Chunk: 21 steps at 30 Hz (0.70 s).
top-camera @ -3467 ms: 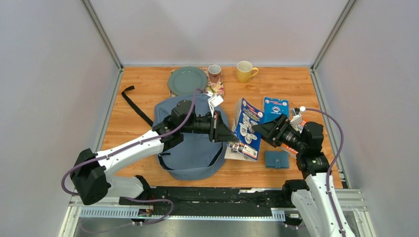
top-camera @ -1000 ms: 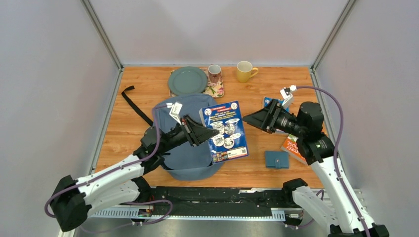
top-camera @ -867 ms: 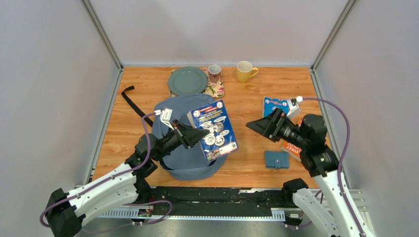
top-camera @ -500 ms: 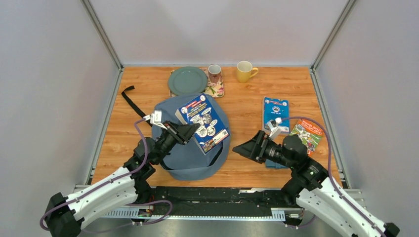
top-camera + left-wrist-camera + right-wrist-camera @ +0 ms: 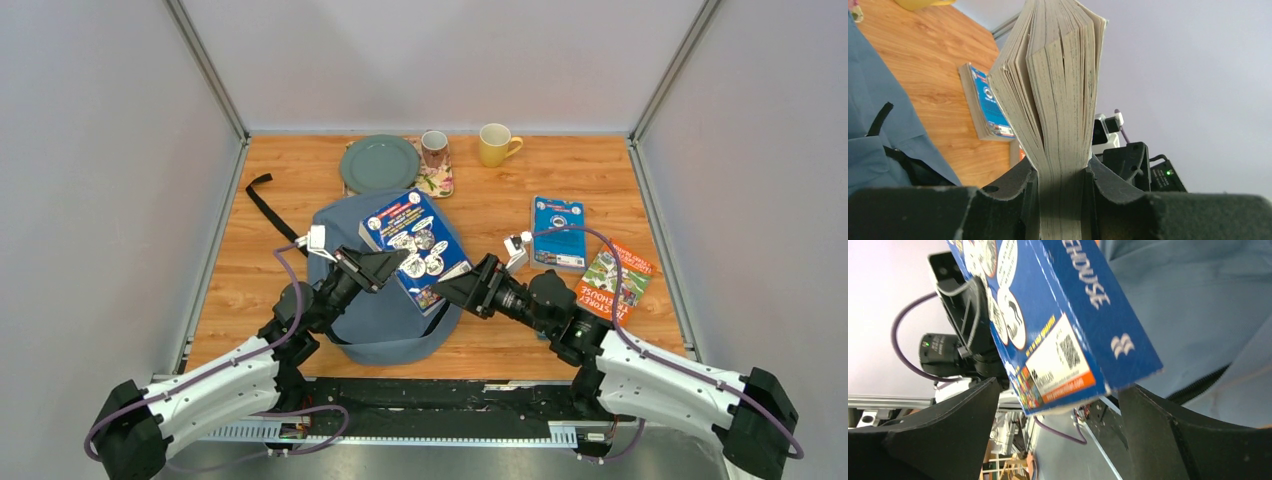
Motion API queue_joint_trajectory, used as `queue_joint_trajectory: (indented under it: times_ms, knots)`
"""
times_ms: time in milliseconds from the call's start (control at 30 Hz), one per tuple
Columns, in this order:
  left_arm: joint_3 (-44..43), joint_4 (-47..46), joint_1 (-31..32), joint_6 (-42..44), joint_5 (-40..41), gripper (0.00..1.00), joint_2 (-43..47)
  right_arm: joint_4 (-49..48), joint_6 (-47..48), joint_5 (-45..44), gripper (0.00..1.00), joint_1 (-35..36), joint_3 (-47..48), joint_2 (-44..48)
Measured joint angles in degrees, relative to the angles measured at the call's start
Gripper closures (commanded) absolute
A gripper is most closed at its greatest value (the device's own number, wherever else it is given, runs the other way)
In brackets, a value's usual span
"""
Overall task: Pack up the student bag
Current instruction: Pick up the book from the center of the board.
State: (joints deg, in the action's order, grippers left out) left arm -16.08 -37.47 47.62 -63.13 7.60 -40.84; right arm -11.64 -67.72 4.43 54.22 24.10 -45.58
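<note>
The student bag [image 5: 385, 318], grey-blue fabric with black straps, lies flat at the table's near middle. My left gripper [image 5: 384, 266] is shut on a thick blue paperback [image 5: 414, 246], which it holds tilted above the bag. In the left wrist view the page block [image 5: 1060, 100] is pinched between the fingers of the left gripper [image 5: 1060, 176]. My right gripper [image 5: 448, 291] is open at the book's near right corner. In the right wrist view the book's blue cover [image 5: 1068, 315] sits between the wide-spread fingers of the right gripper [image 5: 1060, 392] without touching them, with the bag [image 5: 1198, 305] behind.
At the back stand a green plate [image 5: 379, 162], a floral mug [image 5: 434, 148] and a yellow mug [image 5: 493, 144]. A second blue book [image 5: 558, 231] and an orange book [image 5: 612, 280] lie to the right. A black strap [image 5: 268, 212] trails to the left of the bag.
My right arm has swung to the left, up to the held book's corner, with its jaws opening wider. The left gripper has carried the book back over the bag.
</note>
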Motion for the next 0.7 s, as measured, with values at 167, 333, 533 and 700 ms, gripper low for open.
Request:
queue_joint_trajectory:
  times_ms: [167,333,533,700]
  knots:
    - [0.72,-2.62,0.02,-1.9,-0.74,1.0,-0.55,-7.48,-0.68,-1.62,0.17,0.0,0.0,-3.02]
    - [0.87,-4.9,0.02,-3.52,-1.81,1.0,-1.44,-12.9,-2.08,-2.29,0.6,0.02,-0.09,-5.35]
    - [2.21,-6.75,-0.09,-4.61,-2.38,0.38,-0.81,-16.06,-4.37,-2.51,1.0,0.42,-1.16,-4.07]
    - [-0.74,11.8,0.0,2.29,-3.54,0.26,5.05,-5.05,-1.46,-5.7,1.0,0.81,-1.68,5.27]
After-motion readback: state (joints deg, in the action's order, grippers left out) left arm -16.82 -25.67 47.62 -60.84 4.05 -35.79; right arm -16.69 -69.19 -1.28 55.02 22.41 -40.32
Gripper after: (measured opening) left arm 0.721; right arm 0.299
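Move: The book already hangs from the left hand, its middle about 4 cm right of and 2 cm ahead of that hand, nearly level. From the open right hand, already at the book's barcode end, the middle lies some 7 cm ahead, 4 cm left and 2 cm up. The backpack's middle is about 13 cm ahead of the right hand, 12 cm left and 17 cm below; the light-blue book is roughly 26 cm ahead, 32 cm right and 20 cm below. Rising about 4 cm while easing forward and left over the book's barcode end, the right hand rolls some 10 degrees, left side up, and shuts its fingers on the two covers by the spine. Once it has hold, the left fingers open and let go of the page-edge side, that hand dipping about 3 cm; the right then draws back and to the right with the book. ##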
